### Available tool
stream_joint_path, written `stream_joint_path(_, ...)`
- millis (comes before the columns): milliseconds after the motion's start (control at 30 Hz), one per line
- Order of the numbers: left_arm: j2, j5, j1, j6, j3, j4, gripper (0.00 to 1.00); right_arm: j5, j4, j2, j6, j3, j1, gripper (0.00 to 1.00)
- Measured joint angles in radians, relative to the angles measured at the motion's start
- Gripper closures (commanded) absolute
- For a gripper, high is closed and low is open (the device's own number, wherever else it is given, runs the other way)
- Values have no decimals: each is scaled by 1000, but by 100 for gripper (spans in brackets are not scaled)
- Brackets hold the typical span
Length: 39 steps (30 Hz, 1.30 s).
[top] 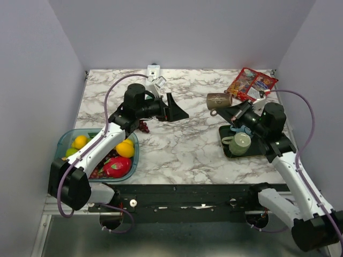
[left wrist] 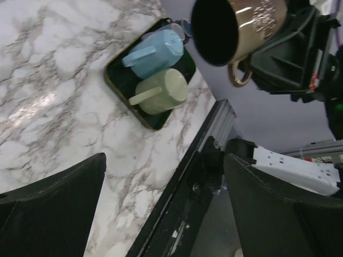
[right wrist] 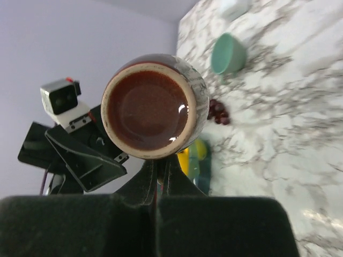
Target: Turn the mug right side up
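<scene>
A brown mug (top: 218, 100) hangs in the air on its side, above the table's right half. My right gripper (top: 224, 111) is shut on its handle. In the right wrist view the mug's round base (right wrist: 153, 110) faces the camera, and the right gripper (right wrist: 161, 160) pinches the handle just below it. In the left wrist view the mug's dark mouth (left wrist: 214, 29) faces me, with the gold handle pointing down. My left gripper (top: 179, 110) hovers over the table's middle, pointing at the mug. Its jaws stand wide apart, and the left gripper (left wrist: 163, 209) holds nothing.
A dark tray (top: 227, 152) under the right arm holds a green mug (top: 239, 143) and a blue mug (top: 238, 130) upside down. A fruit bin (top: 64, 140) sits front left, grapes (top: 143, 127) beside it, a snack packet (top: 251, 84) back right, and a teal bowl (right wrist: 228, 53) beyond the grapes.
</scene>
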Motion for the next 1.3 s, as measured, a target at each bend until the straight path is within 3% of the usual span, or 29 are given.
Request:
stream_joint_path(233,-42,29,-48,-150,-10,176,1,0,266,172,24,70,181,99)
stream_joint_path(533,-104,30,-50,-330,-42,366,3,-3,516,270,75,113,270,99)
stream_joint_path(900,-108,-28,-50,-452,-47,493,44,-11,626,277,106,121,299,99)
stream_joint_path(1167,-86,-60,-52,-498,-49,547,53,-17,661,293,129,120,320,99)
stream_joint_path(1300,-79,-66,-55,-511,-49,555,65,-20,669,301,134,121,329,99)
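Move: The right hand already holds the brown mug by its handle, the body some 5 cm above that hand and 2 cm ahead. The left gripper, wide open, lies about 15 cm to the right hand's left, nearly level ahead and 2 cm lower; from the left hand the mug is about 15 cm right, 2 ahead and 7 up. In the tray about 18 cm below the right hand stand the green mug, 9 cm right and 2 back, and the blue mug, 12 right and 4 ahead. Keeping its pinch on the handle, the right hand carries the mug left about 12 cm and up nearly as far, swinging left and tipping its fingers up. The left hand rises some 13 cm, first easing slightly back and right, tips its fingers up, then half closes them around the handle; whether they touch can't be seen. ##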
